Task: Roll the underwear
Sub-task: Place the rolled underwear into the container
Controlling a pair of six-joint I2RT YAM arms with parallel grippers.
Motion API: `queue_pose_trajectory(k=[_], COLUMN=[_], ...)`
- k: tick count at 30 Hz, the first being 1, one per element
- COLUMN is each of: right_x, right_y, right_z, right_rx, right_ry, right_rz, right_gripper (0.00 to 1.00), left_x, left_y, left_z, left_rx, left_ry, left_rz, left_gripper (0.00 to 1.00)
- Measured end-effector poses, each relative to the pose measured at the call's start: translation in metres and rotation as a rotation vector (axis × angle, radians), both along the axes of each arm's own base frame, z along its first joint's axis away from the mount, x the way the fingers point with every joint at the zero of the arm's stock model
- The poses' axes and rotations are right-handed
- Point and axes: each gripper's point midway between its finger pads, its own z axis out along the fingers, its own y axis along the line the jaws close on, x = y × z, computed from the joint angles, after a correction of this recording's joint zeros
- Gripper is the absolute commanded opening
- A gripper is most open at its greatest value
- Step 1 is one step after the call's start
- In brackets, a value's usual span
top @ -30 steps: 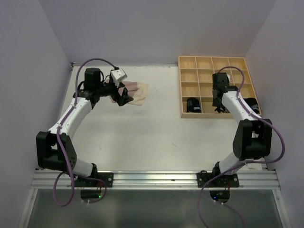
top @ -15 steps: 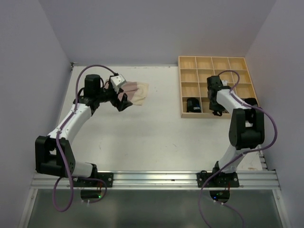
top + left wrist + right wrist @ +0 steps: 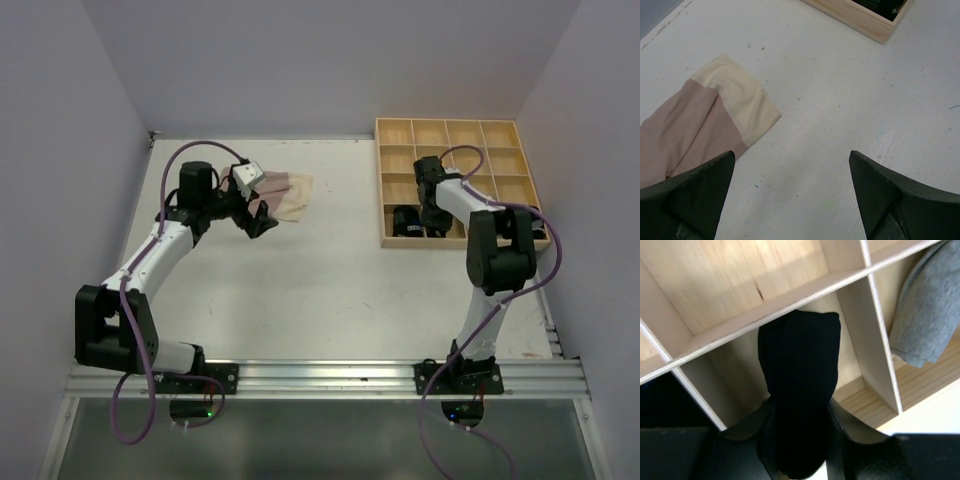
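Observation:
My right gripper [image 3: 437,222] [image 3: 799,415] is shut on a rolled black underwear [image 3: 797,370], held down over a front compartment of the wooden tray [image 3: 448,122]. A second black roll [image 3: 405,222] sits in the compartment to its left. A grey underwear [image 3: 932,305] lies in the compartment on the other side. A pale beige-pink underwear [image 3: 292,195] [image 3: 705,125] lies flat on the table at the back left. My left gripper [image 3: 262,218] [image 3: 792,195] hovers open just beside its near corner, with only bare table between the fingers [image 3: 695,190].
The tray's thin dividers [image 3: 790,295] stand close around the held roll. The tray's near corner [image 3: 860,15] shows at the top of the left wrist view. Grey walls enclose the white table [image 3: 330,290] on three sides.
The right arm has moved slightly left over the tray with the black roll still gripped, closer to the other black roll. The left gripper has barely shifted.

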Motion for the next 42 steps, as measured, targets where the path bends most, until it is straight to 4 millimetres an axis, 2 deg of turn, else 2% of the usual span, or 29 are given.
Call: queue_pose_trajectory(k=[2,9,12,13,15,16,18,19,25,28,34,39,42], right_x=[0.0,0.002,0.002,0.002,0.002,0.002,0.002,0.002,-0.001,-0.003,0.001,0.008,0.016], right_y=[0.004,0.008,0.009,0.009,0.009,0.009,0.01,0.01,0.002,-0.001,0.007,0.019,0.025], right_z=[-0.007,-0.008,-0.01,-0.01,-0.011,-0.011,-0.012,-0.012,-0.009,-0.008,-0.001,0.024,0.046], right_rx=[0.012,0.064,0.087,0.094,0.114,0.122,0.132,0.135,0.14,0.139,0.188,0.244,0.26], right_ry=[0.013,0.009,0.01,0.009,0.01,0.009,0.01,0.01,0.009,0.01,-0.02,-0.084,-0.135], right_rz=[-0.012,-0.068,-0.083,-0.086,-0.092,-0.096,-0.097,-0.097,-0.109,-0.11,-0.091,-0.059,-0.026], right_gripper=[0.0,0.0,0.09,0.17,0.24,0.31,0.37,0.44,0.73,0.79,0.83,0.87,0.97], left_x=[0.0,0.001,0.001,0.001,0.001,0.001,0.001,0.001,0.0,0.0,0.002,0.007,0.013], left_y=[0.001,0.003,0.003,0.003,0.003,0.003,0.003,0.003,0.003,0.003,0.003,0.003,0.002], left_z=[-0.001,-0.002,-0.002,-0.002,-0.002,-0.002,-0.002,-0.002,-0.003,-0.003,0.001,0.008,0.014], left_rx=[0.0,0.001,0.001,0.001,0.001,0.001,0.001,0.001,0.003,0.004,0.0,-0.015,-0.032], left_ry=[0.003,0.003,0.003,0.003,0.003,0.003,0.003,0.004,0.01,0.015,0.012,0.02,0.033], left_rz=[0.002,0.008,0.008,0.008,0.008,0.008,0.009,0.009,0.009,0.009,0.012,0.032,0.052], left_gripper=[1.0,1.0,1.0,1.0,1.0,1.0,1.0,1.0,1.0,1.0,1.0,1.0,1.0])
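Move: The black rolled underwear is already between the right fingers, its far part in the container's near-row compartment, second from the left. That compartment's middle lies about 2 cm ahead of the hand, level with it sideways and some 2 cm below. The lettered black roll sits about 8 cm to the hand's left, the grey roll roughly 9 cm to its right, both about 1 cm ahead. From the left hand the compartment is some 43 cm right and 4 cm ahead. The black roll, still pinched near its near end, is lowered about 1 cm into its compartment and shifted 1 cm left, while the right wrist turns slightly clockwise and its left side rises. The fingers then open wide and let go, easing back and right by 1 cm, before the hand lifts some 5 cm out of the container, going forward and left as it climbs. ##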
